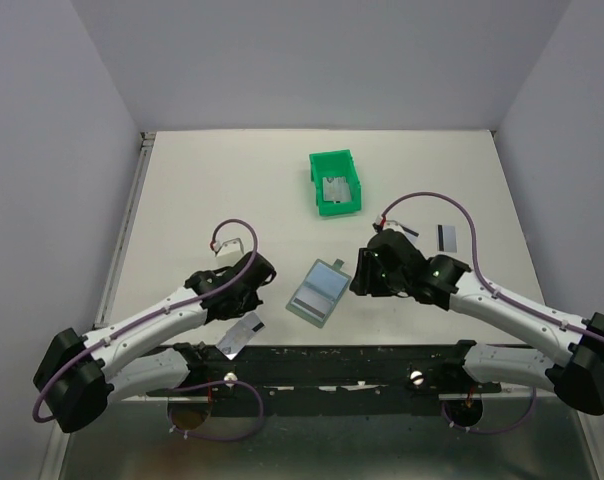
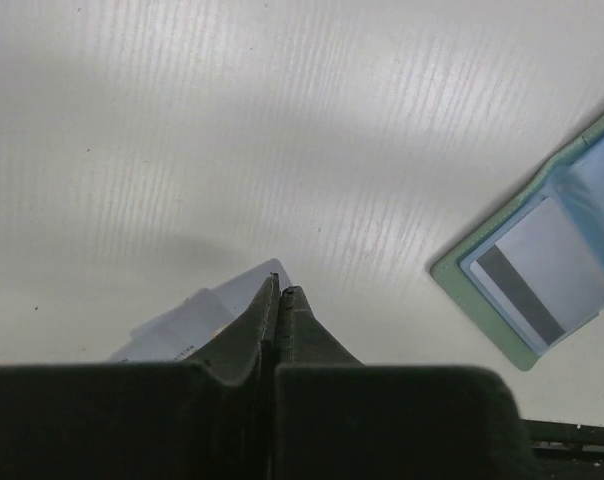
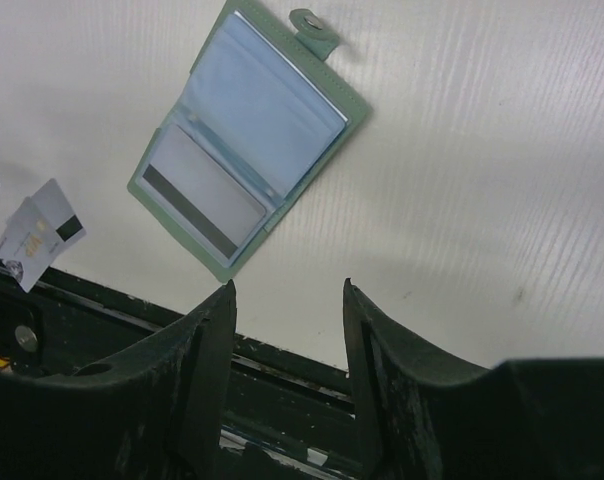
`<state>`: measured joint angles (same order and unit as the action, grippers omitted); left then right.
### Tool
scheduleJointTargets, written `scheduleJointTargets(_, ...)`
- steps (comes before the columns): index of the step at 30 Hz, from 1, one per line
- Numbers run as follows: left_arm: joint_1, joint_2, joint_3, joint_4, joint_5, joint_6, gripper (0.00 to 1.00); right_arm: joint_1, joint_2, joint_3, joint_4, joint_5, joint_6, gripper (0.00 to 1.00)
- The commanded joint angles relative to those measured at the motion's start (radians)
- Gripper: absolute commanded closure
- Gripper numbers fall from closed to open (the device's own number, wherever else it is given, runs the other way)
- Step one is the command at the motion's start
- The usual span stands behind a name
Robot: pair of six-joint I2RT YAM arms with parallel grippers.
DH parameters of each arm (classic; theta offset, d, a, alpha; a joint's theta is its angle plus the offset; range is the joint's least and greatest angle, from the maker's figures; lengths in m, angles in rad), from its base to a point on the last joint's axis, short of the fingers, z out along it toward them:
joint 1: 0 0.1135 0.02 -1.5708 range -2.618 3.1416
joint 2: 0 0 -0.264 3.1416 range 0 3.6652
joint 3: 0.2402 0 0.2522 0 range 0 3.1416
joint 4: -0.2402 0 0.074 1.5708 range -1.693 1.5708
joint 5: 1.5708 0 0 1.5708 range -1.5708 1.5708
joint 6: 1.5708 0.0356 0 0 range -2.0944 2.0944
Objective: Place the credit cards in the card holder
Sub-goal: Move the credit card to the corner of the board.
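The card holder (image 1: 329,277) lies open mid-table, and one credit card (image 3: 202,200) with a black stripe sits in its lower pocket. Two overlapping credit cards lie at the table's front edge, partly over the black rail. My left gripper (image 2: 279,290) is shut, and its tips overlap one card's (image 2: 172,325) far corner. I cannot tell whether they touch it. My right gripper (image 3: 287,290) is open and empty, just right of the holder (image 3: 262,110). A fourth card (image 1: 447,235) lies on the table at the right.
A bright green bin (image 1: 335,205) stands behind the holder with silvery cards (image 1: 334,188) inside. The black rail (image 1: 362,362) runs along the table's near edge. White walls close in the left, back and right sides.
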<state>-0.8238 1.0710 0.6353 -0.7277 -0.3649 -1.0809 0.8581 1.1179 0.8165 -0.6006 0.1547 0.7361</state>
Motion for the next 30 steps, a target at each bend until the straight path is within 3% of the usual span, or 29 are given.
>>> scheduleJointTargets(1, 0.011, -0.103, -0.017, -0.148, -0.052, -0.042, 1.00, 0.006, -0.018, -0.016, 0.030, -0.047, -0.003, 0.44)
scheduleJointTargets(6, 0.008, -0.134, -0.080, -0.265, -0.031, -0.140, 0.94, 0.013, 0.002, -0.016, 0.056, -0.067, 0.000, 0.44)
scheduleJointTargets(10, -0.014, -0.137, -0.115, -0.280, -0.013, -0.189, 0.70, 0.016, 0.016, -0.010, 0.065, -0.083, -0.007, 0.44)
scheduleJointTargets(16, -0.129, -0.042, -0.076, -0.358, -0.081, -0.349, 0.59, 0.018, 0.023, 0.004, 0.065, -0.098, -0.033, 0.44)
scheduleJointTargets(22, -0.216, 0.162, -0.026, -0.397, -0.101, -0.444, 0.59, 0.018, 0.020, 0.007, 0.058, -0.106, -0.061, 0.44)
scheduleJointTargets(30, -0.327, 0.159, -0.016, -0.314, -0.043, -0.501, 0.59, 0.018, 0.042, 0.012, 0.068, -0.110, -0.063, 0.44)
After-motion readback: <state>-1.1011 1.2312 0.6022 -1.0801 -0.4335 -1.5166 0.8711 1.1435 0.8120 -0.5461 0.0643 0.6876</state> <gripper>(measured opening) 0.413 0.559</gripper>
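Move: The chip-faced credit card lies about 8 cm behind the closed left fingers, some 4 cm to their left and 4 cm below. The striped card sticks out from under it, roughly 5 cm back and 2 cm left of the left hand. The open card holder is about 14 cm to the left hand's right and 2 cm farther out. From the right hand, the chip-faced card is some 26 cm left, 13 cm back and 10 cm lower. The left hand lifts barely a centimetre, then swings back and left over the striped card, ending about 8 cm back and 5 cm left, as the shut fingers part to roughly two fifths. It then sinks some 4 cm below its start onto the chip-faced card, the wrist rolling about 20 degrees so the fingertips swing left and point more steeply down, while the right hand, still open above the table, only drifts about 2 cm left. ##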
